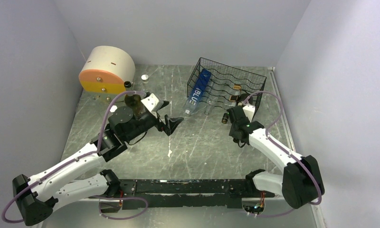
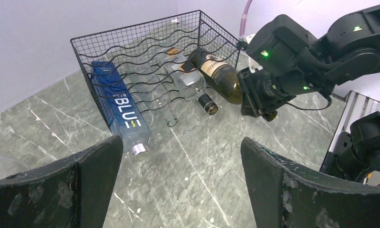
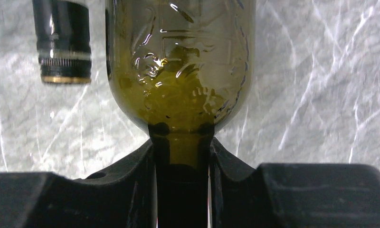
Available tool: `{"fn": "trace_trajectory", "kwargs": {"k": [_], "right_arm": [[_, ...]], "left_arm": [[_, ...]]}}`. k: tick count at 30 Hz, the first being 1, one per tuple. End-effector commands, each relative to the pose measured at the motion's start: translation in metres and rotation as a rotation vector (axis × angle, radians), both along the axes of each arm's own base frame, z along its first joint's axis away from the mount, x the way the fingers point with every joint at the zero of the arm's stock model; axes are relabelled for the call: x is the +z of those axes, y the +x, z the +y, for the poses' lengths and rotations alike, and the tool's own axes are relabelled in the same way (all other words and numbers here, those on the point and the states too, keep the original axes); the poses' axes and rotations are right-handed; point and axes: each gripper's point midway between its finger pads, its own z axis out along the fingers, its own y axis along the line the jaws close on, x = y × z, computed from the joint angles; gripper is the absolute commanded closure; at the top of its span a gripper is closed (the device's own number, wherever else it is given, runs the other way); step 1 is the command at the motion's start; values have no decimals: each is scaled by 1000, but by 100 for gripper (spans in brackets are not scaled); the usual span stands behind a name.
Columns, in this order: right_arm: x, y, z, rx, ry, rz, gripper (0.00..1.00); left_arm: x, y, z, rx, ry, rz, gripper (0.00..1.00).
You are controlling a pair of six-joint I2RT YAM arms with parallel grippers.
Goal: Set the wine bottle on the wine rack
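Note:
The wine bottle (image 2: pixel 220 76) is dark olive glass with a tan label. Its body lies in the right end of the black wire wine rack (image 2: pixel 145 42), neck pointing out. My right gripper (image 3: pixel 181 149) is shut on the bottle's neck; the olive shoulder (image 3: pixel 178 61) fills the right wrist view. In the top view the right gripper (image 1: pixel 235 113) sits at the front right corner of the rack (image 1: pixel 226 83). My left gripper (image 2: pixel 181 156) (image 1: pixel 172 124) is open and empty above the table, left of the rack.
The rack also holds a blue bottle (image 2: pixel 121 111) at its left, a clear bottle (image 2: pixel 166 102), and a black-capped bottle (image 2: pixel 200 92) beside the held one. A cream and orange drum (image 1: pixel 105 71), a white cap (image 1: pixel 144 77) and a brown object (image 1: pixel 132 102) are at back left.

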Motion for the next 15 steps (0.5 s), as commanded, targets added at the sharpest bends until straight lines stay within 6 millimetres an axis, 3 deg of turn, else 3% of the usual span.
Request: {"fn": "trace_trajectory", "kwargs": {"k": [1,15], "right_arm": [[56,80,-14,-81,-29,-355,100],[45,117,-37,-63,-53,-347,99]], "left_arm": [[8,0,4,12,-26,-16,2],[9,-4,8,13,-13,2,2]]}}
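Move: The wine bottle is already gripped by its neck in the right hand. The empty right-hand slot of the wine rack has its middle about 21 cm ahead, 9 cm to the right and some 3 cm lower. Beside it, the dark-capped bottle lies about 19 cm ahead and 2 cm left of this hand, and the clear bottle about 21 cm ahead and 12 cm left. From the left hand the slot is roughly 24 cm ahead, 42 cm right and 27 cm down. Keep the right fingers closed on the wine bottle's neck and carry it base-first towards the rack's empty right slot, about 5.5 cm forward and 3 cm to the right, passing to the right of the dark-capped bottle. Ease off the speed towards the end, and let the wrist tip the fingers up by roughly 5 degrees. ##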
